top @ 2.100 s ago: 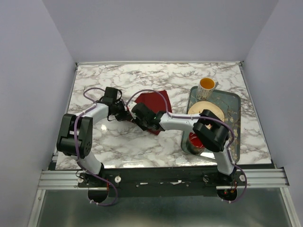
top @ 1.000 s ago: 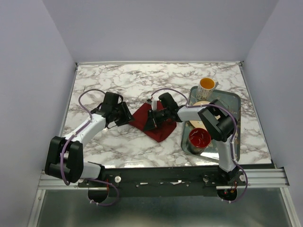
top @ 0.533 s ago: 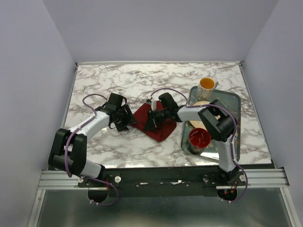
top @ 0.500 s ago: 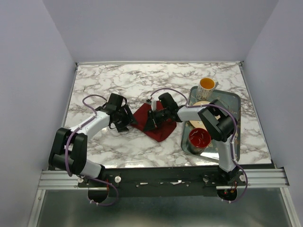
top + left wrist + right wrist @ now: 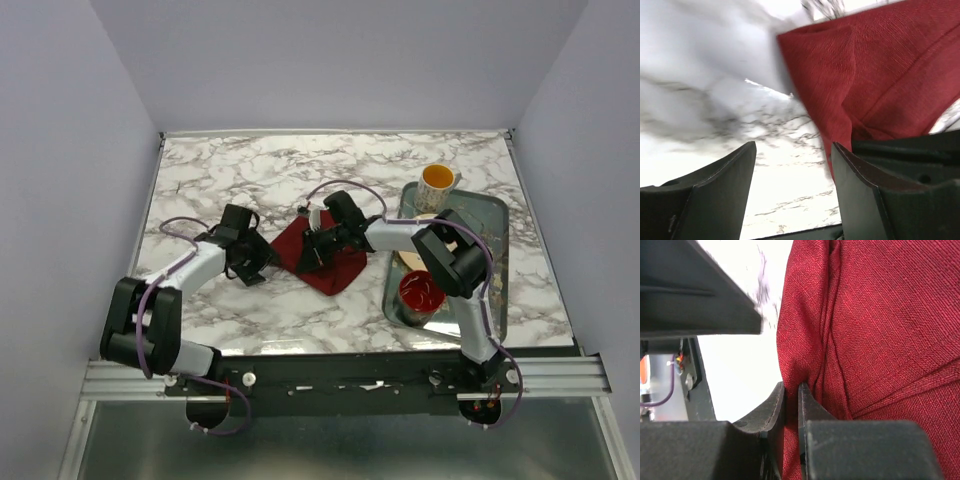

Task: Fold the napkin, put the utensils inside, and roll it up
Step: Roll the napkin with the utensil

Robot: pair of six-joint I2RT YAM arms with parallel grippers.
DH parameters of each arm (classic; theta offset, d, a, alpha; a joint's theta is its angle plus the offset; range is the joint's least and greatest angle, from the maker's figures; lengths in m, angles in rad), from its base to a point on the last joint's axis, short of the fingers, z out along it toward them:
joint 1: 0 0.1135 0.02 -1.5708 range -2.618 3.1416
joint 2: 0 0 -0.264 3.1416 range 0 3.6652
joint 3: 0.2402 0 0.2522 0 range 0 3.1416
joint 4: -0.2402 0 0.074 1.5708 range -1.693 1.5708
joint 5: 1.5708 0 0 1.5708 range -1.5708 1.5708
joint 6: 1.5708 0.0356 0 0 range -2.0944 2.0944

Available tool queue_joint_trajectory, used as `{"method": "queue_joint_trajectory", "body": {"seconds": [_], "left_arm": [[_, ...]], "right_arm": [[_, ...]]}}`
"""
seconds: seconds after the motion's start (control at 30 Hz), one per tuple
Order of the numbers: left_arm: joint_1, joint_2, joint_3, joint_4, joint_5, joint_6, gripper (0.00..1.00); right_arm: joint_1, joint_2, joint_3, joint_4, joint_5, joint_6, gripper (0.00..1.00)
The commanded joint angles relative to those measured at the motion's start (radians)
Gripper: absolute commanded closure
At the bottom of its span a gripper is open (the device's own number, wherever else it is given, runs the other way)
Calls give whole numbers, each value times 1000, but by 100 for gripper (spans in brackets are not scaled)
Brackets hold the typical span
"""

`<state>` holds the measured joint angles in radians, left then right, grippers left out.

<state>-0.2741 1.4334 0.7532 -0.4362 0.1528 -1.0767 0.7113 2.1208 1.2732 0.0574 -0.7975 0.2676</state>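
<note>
The dark red napkin (image 5: 330, 268) lies bunched on the marble table, filling much of the left wrist view (image 5: 880, 75) and the right wrist view (image 5: 880, 315). My right gripper (image 5: 308, 252) is at its left part, shut on a raised fold of the cloth (image 5: 791, 405). My left gripper (image 5: 264, 258) is just left of the napkin's edge. It stands open over bare marble (image 5: 792, 170), its right finger (image 5: 875, 195) beside the cloth's edge. The utensils are out of view.
A metal tray (image 5: 497, 215) sits at the right, with a red bowl (image 5: 421, 291) in its near part and a yellow-lined mug (image 5: 437, 180) at its far end. The right arm reaches leftward from over the tray. Walls enclose the table on three sides.
My left gripper has opened, let go of the napkin and shifted slightly toward the near side. My right gripper has carried its pinched fold a little to the left.
</note>
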Motion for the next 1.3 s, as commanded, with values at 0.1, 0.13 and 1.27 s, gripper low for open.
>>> {"method": "queue_joint_trajectory", "body": {"seconds": [0.1,0.13,1.27], "left_arm": [[171,-251,-109,-67,-81,47,30],[174,-275,-117,-62,-73,50,30],[113,386,230,77,85,274,100]], "right_arm": [[92,128,259,-197,116,-146,99],[97,128,287,-209,122,-151,99],[111,-99,-37,-142,224,-123,99]]}}
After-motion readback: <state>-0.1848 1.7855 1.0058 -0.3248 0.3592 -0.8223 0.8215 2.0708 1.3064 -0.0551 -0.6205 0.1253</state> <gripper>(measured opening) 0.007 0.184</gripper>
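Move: From the left hand, open and low beside the napkin, the napkin's far-left corner lies about 7 cm ahead, 1 cm right and 1 cm down; the napkin's middle is some 3 cm ahead, 12 cm right and 2 cm down. The right hand already pinches the napkin's left side, with the napkin's middle about 3 cm ahead, 4 cm right and 1 cm down. From that hand the red mug stands roughly 26 cm right, 7 cm back, its middle 2 cm higher; the plate lies 30 cm right, 6 cm ahead and about 1 cm lower. Leftward first, both together: the left hand swings about 6 cm left while rising 3 cm, then arcs forward and back right as its fingers shut, sinking with closed tips onto the napkin's left part beyond the right hand. The right hand keeps its pinch, shifts about 5 cm left, then eases partly back right and 2–3 cm towards the base. ##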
